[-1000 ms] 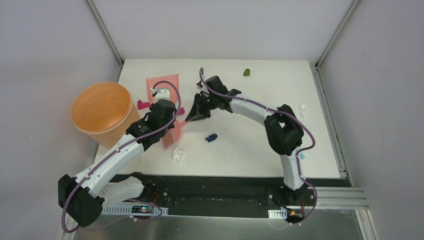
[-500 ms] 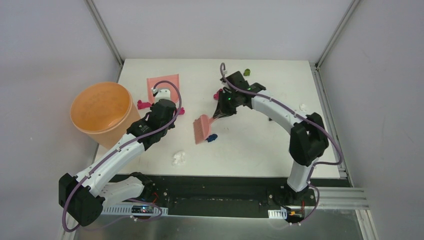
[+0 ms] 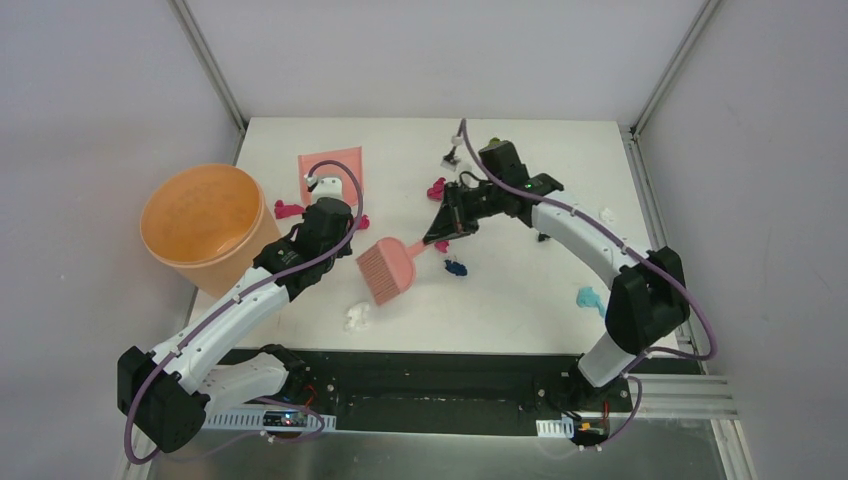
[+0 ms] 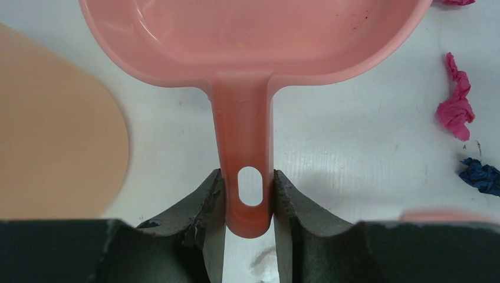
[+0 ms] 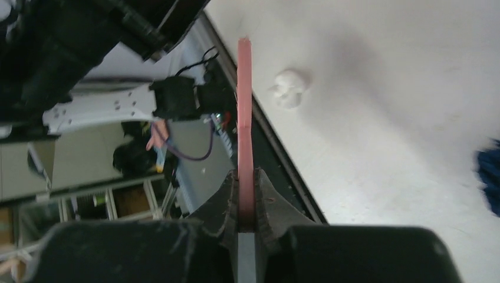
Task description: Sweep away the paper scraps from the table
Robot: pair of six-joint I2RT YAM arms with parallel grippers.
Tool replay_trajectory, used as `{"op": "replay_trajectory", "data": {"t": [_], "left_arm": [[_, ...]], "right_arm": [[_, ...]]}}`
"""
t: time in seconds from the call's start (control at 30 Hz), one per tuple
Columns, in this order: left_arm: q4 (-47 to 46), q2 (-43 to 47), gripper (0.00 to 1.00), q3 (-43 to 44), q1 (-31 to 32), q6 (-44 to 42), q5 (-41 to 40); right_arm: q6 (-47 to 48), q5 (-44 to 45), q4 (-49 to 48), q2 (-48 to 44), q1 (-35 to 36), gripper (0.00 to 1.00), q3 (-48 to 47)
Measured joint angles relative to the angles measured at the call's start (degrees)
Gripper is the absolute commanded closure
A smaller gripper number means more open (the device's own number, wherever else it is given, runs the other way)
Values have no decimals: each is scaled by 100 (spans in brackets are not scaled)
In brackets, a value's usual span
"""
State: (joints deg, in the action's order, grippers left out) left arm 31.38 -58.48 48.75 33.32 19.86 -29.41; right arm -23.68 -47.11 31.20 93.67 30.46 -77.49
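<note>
My left gripper (image 3: 328, 205) (image 4: 247, 200) is shut on the handle of the pink dustpan (image 3: 330, 168) (image 4: 247, 35), which is held up over the back left of the table (image 3: 520, 320). The pink brush (image 3: 385, 270) (image 5: 244, 118) hangs in my shut right gripper (image 3: 440, 228) (image 5: 246, 203), bristles low over the table's middle. Paper scraps lie scattered: magenta (image 3: 436, 188) (image 4: 455, 109), another magenta (image 3: 287, 209), dark blue (image 3: 455, 268) (image 4: 480, 175), white (image 3: 356, 316) (image 5: 289, 88), teal (image 3: 588, 297), and white (image 3: 605, 213) at the right.
A big orange bucket (image 3: 205, 225) (image 4: 53, 135) stands off the table's left edge, next to the left arm. Metal frame posts rise at the back corners. The black front edge (image 3: 450, 360) runs along the near side.
My right arm swung right and up with the brush, carrying it from beside the dustpan to the table's middle. The dark blue scrap shifted right. The teal scrap came into view. Left arm unmoved.
</note>
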Motion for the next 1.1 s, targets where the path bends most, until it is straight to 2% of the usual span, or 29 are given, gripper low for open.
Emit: {"op": "replay_trajectory", "data": {"t": [0.13,0.27,0.53,0.67,0.87,1.1], "left_arm": [[-57,0,100,0,0,0,13],[-83,0,100,0,0,-2,39],[-98,-2,100,0,0,-35,98],[-98,-2,100,0,0,-39,122],[-98,-2,100,0,0,-63,136],[-98,-2,100,0,0,-103,214]], "right_arm": [[-4,-525,-184,22,638,100,11],[-9,-741,-184,332,901,100,-131],[46,-549,35,1449,1543,100,-651],[66,-120,267,1722,1773,100,-748],[269,1108,507,1563,1628,100,-651],[866,2627,518,129,1327,100,105]]}}
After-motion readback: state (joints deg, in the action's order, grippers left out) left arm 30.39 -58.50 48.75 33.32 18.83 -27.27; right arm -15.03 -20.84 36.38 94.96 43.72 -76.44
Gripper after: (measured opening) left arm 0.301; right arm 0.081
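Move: The white scrap, next for the brush in the right hand, lies about 10 cm back and 17 cm left of that hand, some 20 cm below. The navy scrap is about 7 cm right of the hand and 3 cm ahead, and a pink scrap 3 cm right and 10 cm ahead, both on the table. From the left hand, which holds the dustpan, the white scrap is some 13 cm back, 3 cm right and 17 cm down. Back and to the left, then down, the right hand carries the brush about 12 cm over the table to get its bristles behind the white scrap. It then reverses into a forward-and-right stroke of some 10 cm, pushing the scrap along, lifting a little at the end while the wrist swings back clockwise and the fingers tip more steeply down. The grip on the handle stays shut; the left hand keeps the dustpan in place. ##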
